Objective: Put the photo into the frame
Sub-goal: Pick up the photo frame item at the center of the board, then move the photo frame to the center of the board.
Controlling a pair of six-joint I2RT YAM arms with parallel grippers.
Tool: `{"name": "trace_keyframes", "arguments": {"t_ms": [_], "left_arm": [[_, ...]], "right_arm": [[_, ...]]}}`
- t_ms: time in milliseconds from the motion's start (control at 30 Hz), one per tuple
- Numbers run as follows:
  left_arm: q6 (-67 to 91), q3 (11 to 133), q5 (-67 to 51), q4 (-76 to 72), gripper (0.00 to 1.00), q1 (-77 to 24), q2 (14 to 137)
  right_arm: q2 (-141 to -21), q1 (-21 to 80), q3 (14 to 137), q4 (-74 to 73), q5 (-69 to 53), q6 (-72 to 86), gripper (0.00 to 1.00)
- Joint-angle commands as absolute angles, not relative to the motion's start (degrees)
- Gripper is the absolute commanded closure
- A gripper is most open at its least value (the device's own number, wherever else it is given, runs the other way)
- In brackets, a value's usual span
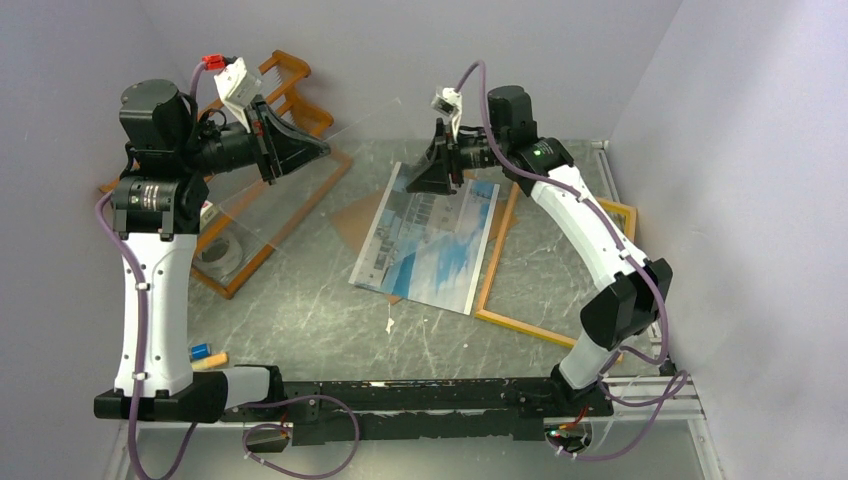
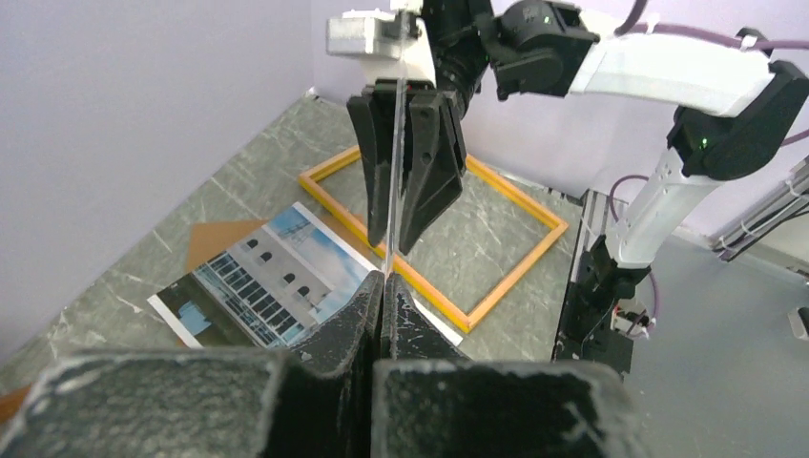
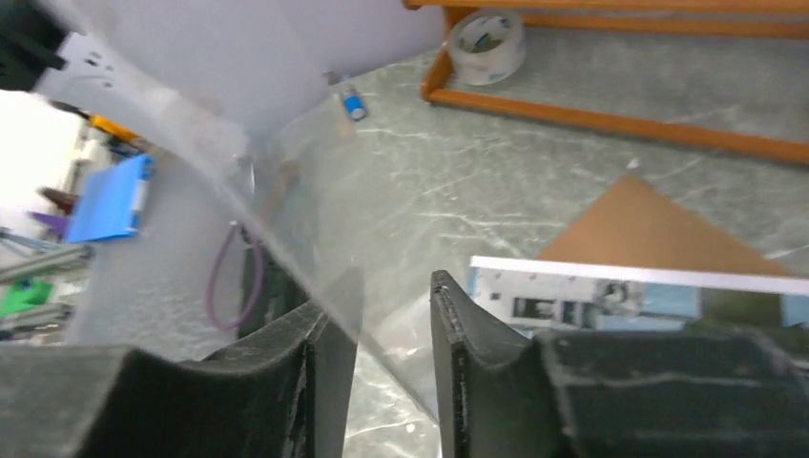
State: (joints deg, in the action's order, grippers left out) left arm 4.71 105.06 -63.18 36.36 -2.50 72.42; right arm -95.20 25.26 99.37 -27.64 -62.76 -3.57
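Note:
The photo [image 1: 430, 245], a print of a white building under blue sky, lies face up on the table over a brown hardboard panel [image 2: 215, 240]. To its right the frame [image 1: 497, 255] lies flat with bare table inside it. A clear transparent sheet [image 2: 392, 191] hangs in the air between the arms. My left gripper [image 2: 385, 279] is shut on its near edge. My right gripper [image 3: 391, 286] sits at the opposite edge, jaws apart, with the sheet [image 3: 286, 162] slanting through the gap. The right gripper [image 1: 415, 185] hovers over the photo's far end.
An orange-brown slatted rack [image 1: 290, 80] stands at the back left. Its low wooden base [image 1: 250, 265] holds a roll of clear tape [image 1: 222, 250]. A small blue and orange item [image 1: 205, 352] lies near the left arm's base. Walls close in on the left, back and right.

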Motion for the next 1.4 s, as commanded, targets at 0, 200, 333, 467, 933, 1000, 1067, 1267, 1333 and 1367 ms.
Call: {"name": "trace_keyframes", "arguments": {"t_ms": [0,200,333,467,933,1000,1067,1267,1333,1367], "left_arm": [[10.74,105.29,-65.12,25.49,0.97,-2.73,73.27],[12.61,105.29,-64.01,23.93,0.98,-2.75,74.74],[13.17,104.49,-63.05,23.54,0.97,-2.72,74.88],[14.51,103.51,-62.60,22.13,0.98,-2.72,74.79],[16.86,103.22,-55.03,24.39,0.54,-2.72,75.49],[16.58,102.93,-50.45,26.72,0.19,-2.72,75.62],[16.29,103.01,-44.87,30.01,0.07,-2.73,75.72],[15.93,102.96,-32.61,37.78,0.06,-2.75,76.97],[16.73,102.36,-29.89,38.76,0.06,-2.74,77.78],[17.41,101.92,-29.39,39.11,0.06,-2.81,78.35]], "right_arm": [[-91.48,22.13,94.98,-18.88,-74.62,2.87,0.69],[-89.71,21.62,93.78,-15.55,-76.96,6.01,0.85],[-88.11,21.53,91.97,-7.87,-77.38,12.29,0.78],[-87.32,21.62,87.83,10.34,-78.40,25.19,0.73],[-86.32,21.11,91.51,-5.10,-71.71,17.05,1.00],[-85.12,20.14,90.97,-6.95,-66.88,16.72,1.00],[-83.28,18.72,90.13,-9.81,-60.97,16.22,1.00],[-78.43,14.89,88.21,-19.37,-39.91,13.93,1.00],[-76.75,14.29,87.95,-22.10,-31.29,13.22,1.00],[-75.83,14.23,87.90,-23.15,-26.71,13.08,1.00]]}}
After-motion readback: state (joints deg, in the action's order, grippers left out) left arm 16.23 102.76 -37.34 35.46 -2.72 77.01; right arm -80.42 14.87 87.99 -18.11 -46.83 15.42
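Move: A clear sheet hangs pinched by its upper edge in the left hand, its middle some 12 cm under those fingers. From the right hand, whose half-open jaws face its right-hand edge, the sheet's middle lies about 18 cm left, 6 cm back and 3 cm higher. The photo is roughly 33 cm below the right hand, 4 cm ahead and 1 cm left; the empty frame is as low, level with it and 28 cm right. The clear sheet changes hands: the right hand eases a little right, then some 5 cm up and back, and shuts its fingers on the sheet's edge. Only then does the left hand open wide and leave forward, left and down, turning counter-clockwise, while the right hand draws the pinched sheet about 6 cm to the right and as far forward, swinging clockwise over 30 degrees. ##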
